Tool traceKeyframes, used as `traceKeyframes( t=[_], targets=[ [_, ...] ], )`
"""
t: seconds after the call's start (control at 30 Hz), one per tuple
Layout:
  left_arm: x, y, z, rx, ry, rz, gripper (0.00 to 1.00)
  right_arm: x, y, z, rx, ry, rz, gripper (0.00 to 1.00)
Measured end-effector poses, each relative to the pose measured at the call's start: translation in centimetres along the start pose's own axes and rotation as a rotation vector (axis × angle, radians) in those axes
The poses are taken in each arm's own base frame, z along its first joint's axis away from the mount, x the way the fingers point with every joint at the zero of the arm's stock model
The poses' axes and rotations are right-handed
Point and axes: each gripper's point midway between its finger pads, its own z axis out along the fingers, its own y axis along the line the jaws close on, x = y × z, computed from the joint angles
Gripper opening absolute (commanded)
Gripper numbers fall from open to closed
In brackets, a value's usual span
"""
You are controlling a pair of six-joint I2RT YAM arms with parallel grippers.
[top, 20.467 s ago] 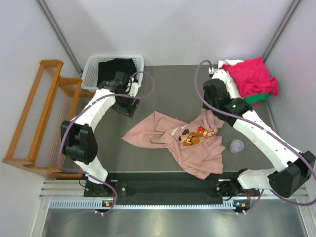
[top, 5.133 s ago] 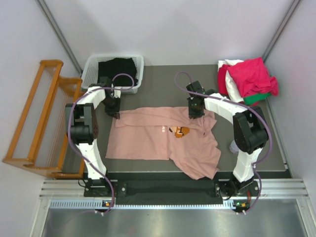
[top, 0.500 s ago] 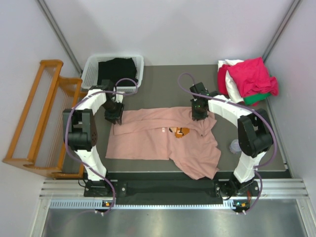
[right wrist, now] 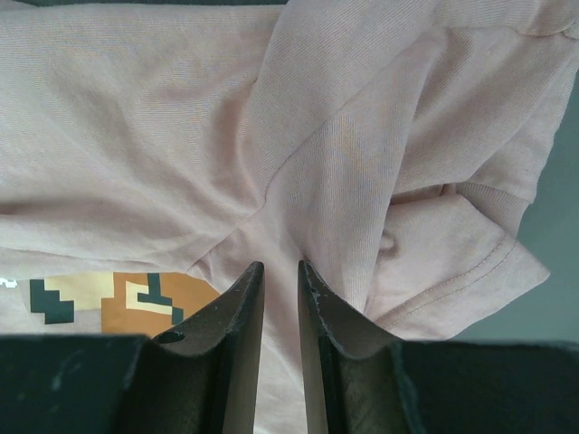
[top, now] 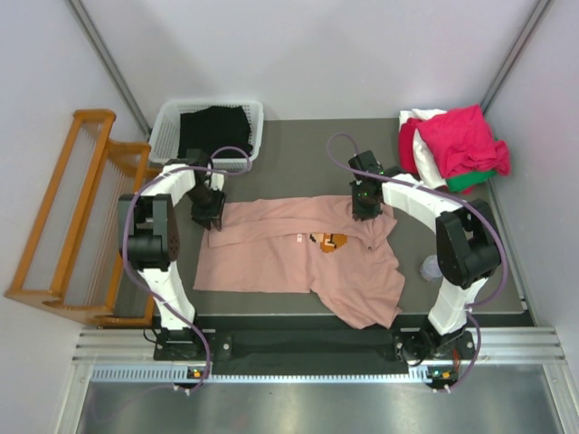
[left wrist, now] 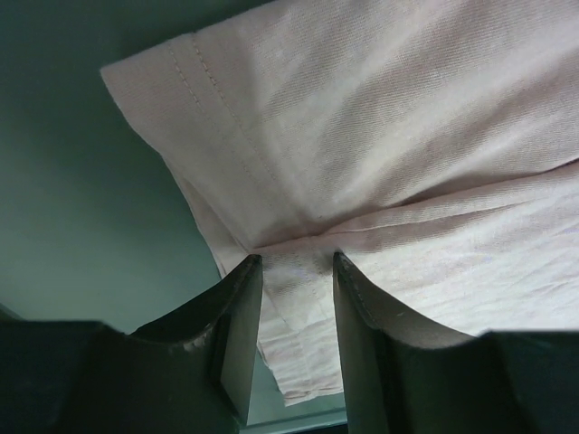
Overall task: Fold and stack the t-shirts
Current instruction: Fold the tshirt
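The dusty-pink t-shirt [top: 298, 262] lies spread across the dark table, pixel-art print [top: 330, 240] up, its far edge partly folded over. My left gripper [top: 209, 217] stands on the shirt's far left corner. In the left wrist view [left wrist: 297, 262] its jaws are closing on a bunch of the pink cloth [left wrist: 380, 136], with creases running out from the tips. My right gripper [top: 365, 210] stands on the far right part by the sleeve. In the right wrist view [right wrist: 279, 267] its jaws pinch a ridge of cloth [right wrist: 136, 136] beside the print [right wrist: 118, 303].
A heap of crimson-pink, white and green shirts [top: 457, 145] lies at the far right corner. A white basket [top: 163, 136] with dark cloth stands at the far left. A wooden rack [top: 72, 217] stands left of the table. A small clear cup [top: 435, 268] sits right of the shirt.
Since five seconds ago my left gripper has moved right and nearer, carrying the shirt's far left corner inward. In the last half second almost nothing has moved.
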Motion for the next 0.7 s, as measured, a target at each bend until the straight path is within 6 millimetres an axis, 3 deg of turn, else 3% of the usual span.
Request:
traceKeyframes(
  t=[0.2,0.33,0.37,0.7],
  targets=[
    [0.04,-0.04,0.19,0.003,0.005,-0.007,0.4,0.0,-0.02,0.0,0.0,0.0,0.0,0.22],
    [0.09,-0.12,0.22,0.007,0.006,-0.01,0.17,-0.01,-0.01,-0.01,0.0,0.0,0.0,0.21],
    [0.12,-0.15,0.26,0.009,0.006,-0.01,0.02,-0.01,0.0,0.01,0.0,0.0,0.0,0.21],
    [0.4,-0.8,0.37,0.046,0.012,-0.009,0.0,-0.02,-0.01,0.0,0.0,0.0,0.0,0.19]
  ],
)
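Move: The left lower corner of the t-shirt's folded-over strip, where its edge makes a small ridge, lies right between the open left fingers, about 1 cm below them. From that hand, the basket of black cloth is some 22 cm ahead and 2 cm left, and the orange character print about 26 cm to the right and 3 cm back. From the right hand, this corner lies roughly 35 cm left, 4 cm back and 3 cm lower. The left fingers pinch the cloth at the edge of the folded strip, going from nearly half open to fully shut, pointing down. The hand hardly travels: it settles less than half a centimetre, then eases about 1 cm right and slightly back, with only a slight tilt. ##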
